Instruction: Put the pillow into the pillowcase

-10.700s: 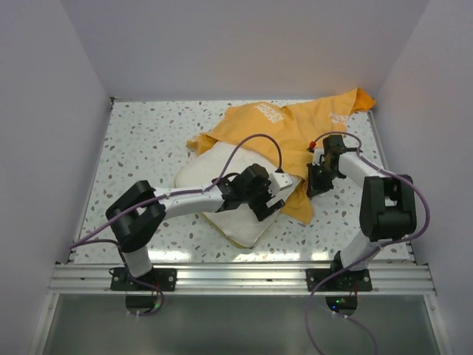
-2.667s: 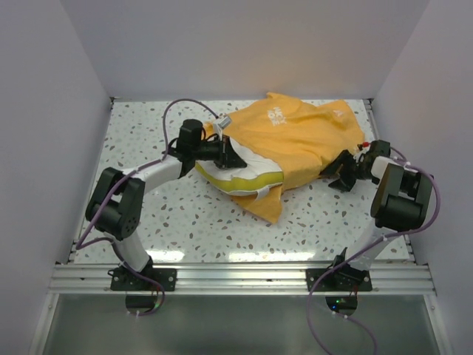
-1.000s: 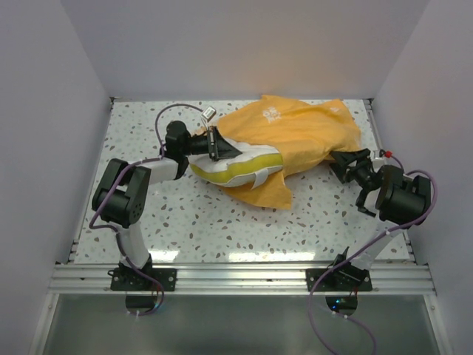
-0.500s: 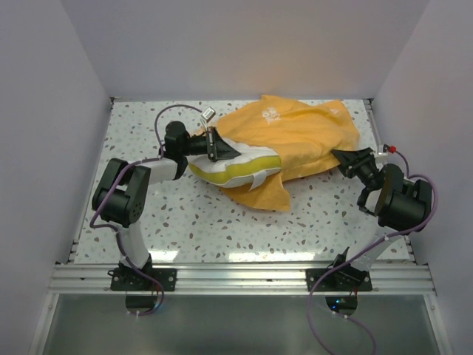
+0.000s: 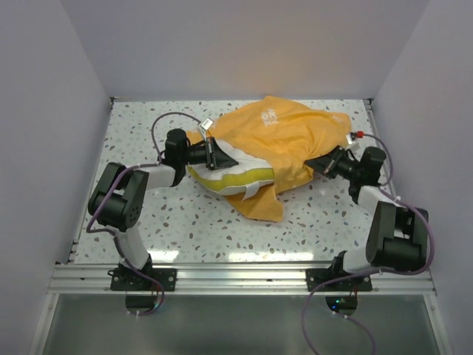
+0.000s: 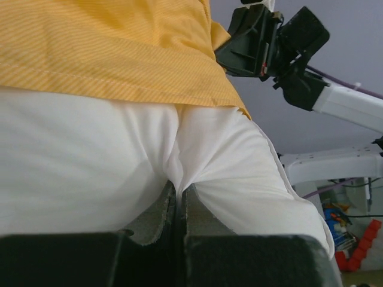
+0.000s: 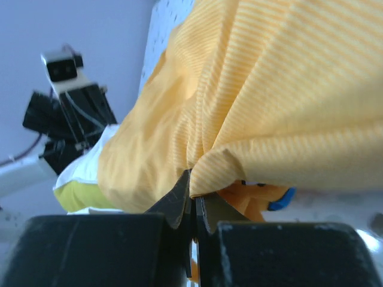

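The cream-white pillow (image 5: 229, 177) with its yellow-green strip lies mid-table, its far part covered by the orange pillowcase (image 5: 284, 133). My left gripper (image 5: 216, 154) is shut on a pinch of the pillow's white cloth (image 6: 179, 149) at its left end, just under the pillowcase hem (image 6: 119, 84). On the right, my right gripper (image 5: 316, 162) is shut on a fold of the pillowcase (image 7: 251, 107) at its right side. The pillow's left end (image 7: 78, 179) shows beyond the orange cloth in the right wrist view.
The speckled table (image 5: 148, 214) is walled on three sides. A loose orange flap (image 5: 262, 203) of the pillowcase hangs toward the front. The right arm (image 6: 335, 95) shows across the pillow in the left wrist view.
My right gripper moved left to the pillowcase's right side and shut on the cloth. The pillowcase has bunched inward on the right. My left gripper stays shut on the pillow.
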You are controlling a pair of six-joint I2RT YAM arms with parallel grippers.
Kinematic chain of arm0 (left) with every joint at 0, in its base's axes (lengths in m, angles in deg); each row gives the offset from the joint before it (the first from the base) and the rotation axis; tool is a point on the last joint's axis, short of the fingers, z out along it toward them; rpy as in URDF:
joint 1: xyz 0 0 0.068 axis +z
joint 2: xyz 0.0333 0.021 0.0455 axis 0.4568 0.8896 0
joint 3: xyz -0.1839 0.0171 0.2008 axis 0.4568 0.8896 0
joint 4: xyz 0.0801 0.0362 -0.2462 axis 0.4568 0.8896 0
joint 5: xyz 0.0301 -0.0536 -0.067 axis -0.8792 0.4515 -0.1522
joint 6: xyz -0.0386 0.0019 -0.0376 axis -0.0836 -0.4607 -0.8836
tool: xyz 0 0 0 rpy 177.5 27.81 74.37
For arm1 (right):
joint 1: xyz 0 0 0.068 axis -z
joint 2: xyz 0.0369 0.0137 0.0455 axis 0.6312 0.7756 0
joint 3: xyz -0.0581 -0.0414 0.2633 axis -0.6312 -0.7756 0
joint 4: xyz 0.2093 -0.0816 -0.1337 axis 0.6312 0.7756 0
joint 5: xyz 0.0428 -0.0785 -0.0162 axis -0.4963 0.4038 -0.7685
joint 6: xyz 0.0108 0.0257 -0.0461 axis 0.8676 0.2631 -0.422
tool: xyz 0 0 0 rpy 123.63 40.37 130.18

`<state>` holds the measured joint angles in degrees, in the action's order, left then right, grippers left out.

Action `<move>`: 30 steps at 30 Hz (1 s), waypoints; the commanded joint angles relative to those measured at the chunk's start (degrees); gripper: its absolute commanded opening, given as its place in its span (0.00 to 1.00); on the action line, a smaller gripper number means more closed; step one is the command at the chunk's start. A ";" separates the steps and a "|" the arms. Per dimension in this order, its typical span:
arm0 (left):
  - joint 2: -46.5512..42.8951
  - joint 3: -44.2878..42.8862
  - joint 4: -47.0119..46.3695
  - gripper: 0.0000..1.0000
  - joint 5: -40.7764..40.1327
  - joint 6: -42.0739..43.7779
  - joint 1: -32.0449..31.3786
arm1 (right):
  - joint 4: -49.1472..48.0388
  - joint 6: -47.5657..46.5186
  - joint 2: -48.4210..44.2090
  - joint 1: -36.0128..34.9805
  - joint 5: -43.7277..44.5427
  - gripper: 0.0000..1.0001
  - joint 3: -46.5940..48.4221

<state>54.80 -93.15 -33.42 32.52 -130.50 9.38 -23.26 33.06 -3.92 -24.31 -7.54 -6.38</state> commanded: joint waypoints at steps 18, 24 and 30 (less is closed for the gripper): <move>-13.87 -1.23 24.37 0.00 -22.14 31.07 2.51 | 66.65 -43.04 13.20 -21.51 1.21 0.00 37.45; -15.45 2.90 35.95 0.00 -26.43 42.78 2.07 | 65.91 -41.39 22.53 -21.68 6.34 0.05 35.52; -13.61 4.48 40.86 0.00 -27.76 45.94 1.98 | 79.31 -49.81 19.37 -21.69 17.40 0.52 42.45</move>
<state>41.66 -88.84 3.43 8.43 -89.17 11.15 46.16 -9.82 20.30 -45.66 3.68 30.23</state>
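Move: The left hand already pinches the pillow; the pillowcase's middle lies about 18 cm to its right, 8 cm ahead and 9 cm below, with a loose flap 8 cm right, 12 cm back and 10 cm lower. The right hand already grips bunched case cloth; the pillow's uncovered part centres some 25 cm to its left, 4 cm back and 4 cm below, the flap 16 cm left, 12 cm back and 10 cm below. Right hand swings the pillowcase some 12 cm left, then lowers, opening; left hand lowers the pinched pillow leftward. ##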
